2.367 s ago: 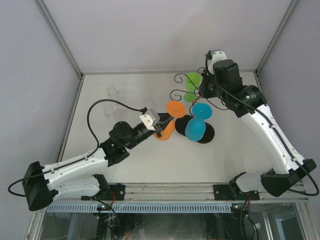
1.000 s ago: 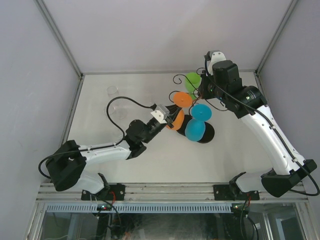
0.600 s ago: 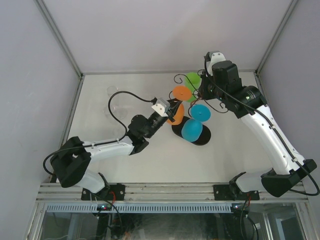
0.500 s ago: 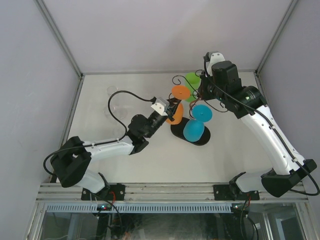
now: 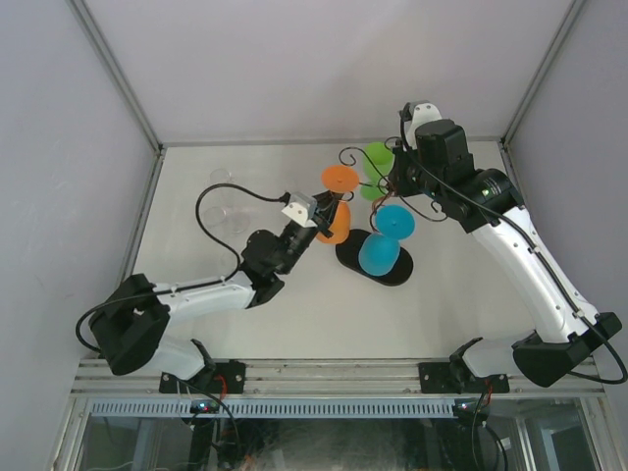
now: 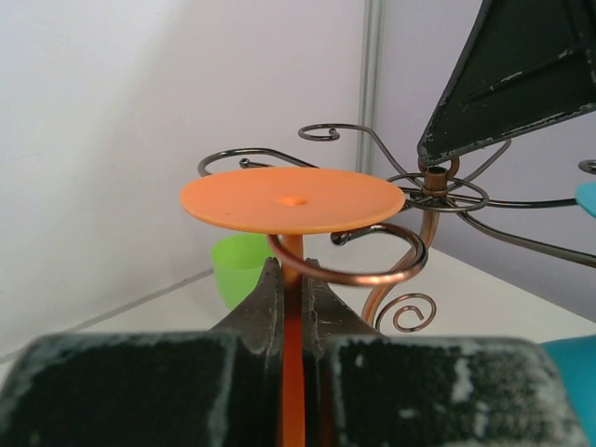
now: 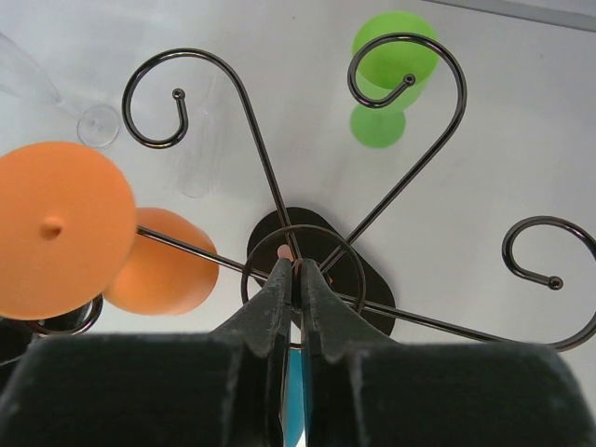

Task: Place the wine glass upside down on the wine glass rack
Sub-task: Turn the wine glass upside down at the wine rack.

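Note:
The orange wine glass (image 5: 340, 179) is upside down, its round foot (image 6: 291, 198) on top and its bowl (image 7: 163, 270) below. My left gripper (image 6: 291, 279) is shut on its stem. The foot hovers just above a curled arm (image 6: 372, 270) of the wine glass rack (image 5: 351, 255). That arm's wire crosses in front of the stem. My right gripper (image 7: 298, 270) is shut on the top of the rack's central stem, above the black base (image 7: 372, 279). In the top view my left gripper (image 5: 322, 218) is left of the rack and my right gripper (image 5: 394, 182) is over it.
A blue glass (image 5: 378, 253) hangs upside down on the rack's near side, and a green glass (image 5: 378, 157) is at its far side. Two clear glasses (image 5: 234, 216) stand at the back left. Scroll arms (image 7: 261, 158) spread out around both grippers.
My left gripper has carried the orange glass farther back along the rack. The rack and blue glass shifted slightly left. The right gripper kept its hold.

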You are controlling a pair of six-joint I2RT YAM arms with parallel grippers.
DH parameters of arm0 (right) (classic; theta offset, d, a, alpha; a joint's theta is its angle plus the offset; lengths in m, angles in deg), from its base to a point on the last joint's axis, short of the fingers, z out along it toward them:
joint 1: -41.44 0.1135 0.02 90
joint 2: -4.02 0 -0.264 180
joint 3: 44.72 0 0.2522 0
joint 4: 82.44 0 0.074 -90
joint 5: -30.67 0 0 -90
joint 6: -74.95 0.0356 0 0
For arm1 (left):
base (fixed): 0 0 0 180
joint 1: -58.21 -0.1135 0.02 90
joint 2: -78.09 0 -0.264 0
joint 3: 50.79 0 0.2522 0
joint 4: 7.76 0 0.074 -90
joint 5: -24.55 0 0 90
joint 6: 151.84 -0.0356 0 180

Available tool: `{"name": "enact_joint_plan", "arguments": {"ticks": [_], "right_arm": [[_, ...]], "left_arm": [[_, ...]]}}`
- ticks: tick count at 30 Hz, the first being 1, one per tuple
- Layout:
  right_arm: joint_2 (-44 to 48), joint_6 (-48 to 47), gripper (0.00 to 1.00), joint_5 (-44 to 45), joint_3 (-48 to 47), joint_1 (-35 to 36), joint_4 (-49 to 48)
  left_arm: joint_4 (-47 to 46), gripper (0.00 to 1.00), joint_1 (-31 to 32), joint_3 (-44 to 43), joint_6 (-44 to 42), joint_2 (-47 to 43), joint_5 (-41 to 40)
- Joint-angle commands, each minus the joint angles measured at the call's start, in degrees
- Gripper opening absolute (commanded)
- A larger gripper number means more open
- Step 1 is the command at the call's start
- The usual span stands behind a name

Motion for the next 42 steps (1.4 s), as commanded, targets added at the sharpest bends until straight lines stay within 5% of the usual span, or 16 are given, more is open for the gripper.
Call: {"name": "enact_joint_plan", "arguments": {"ticks": [1, 13, 24, 33, 42], "right_arm": [[2.48, -0.39, 0.00, 0.18, -1.16, -0.06, -5.19], [2.44, -0.38, 0.00, 0.10, -0.99, -1.04, -5.17], [2.39, -0.21, 0.00, -0.35, -0.90, -1.07, -5.13], [2.35, -0.03, 0.00, -0.25, -0.73, -0.96, -5.18], [2.38, 0.48, 0.00, 0.84, -0.37, -1.59, -5.71]], "left_arm": [[-5.97, 0.00, -0.53, 3.94, 2.08, -5.98, -1.10], [-4.87, 0.00, 1.62, 8.15, 0.34, -8.85, 5.53], [1.91, 0.00, 2.98, 2.83, -2.29, -5.76, 5.68], [3.16, 0.39, 2.98, 3.23, -1.68, -6.17, 2.40], [4.54, 0.54, 2.98, 8.33, 0.55, -11.42, -0.18]]}}
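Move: The curl at the end of the rack's arm, where the orange wine glass is to hang, lies about 4 cm back and 2 cm right of the left hand, some 2 cm above. The rack's hub is 11 cm right and 2 cm back, 2 cm above; the blue glass, already hanging, sits 12 cm right, 9 cm back and 5 cm below. From the right hand, at the hub, the curl lies about 9 cm left, 2 cm back and 1 cm below. Drawing back about 4.5 cm, first swinging a little left and then returning right, the left hand carries the upside-down orange glass by its stem into the rack's curl. Its fingers then open about halfway and let go of the stem, while the hand eases some 1 cm forward and sinks 1 cm. The right hand stays shut at the rack's hub, holding still. ##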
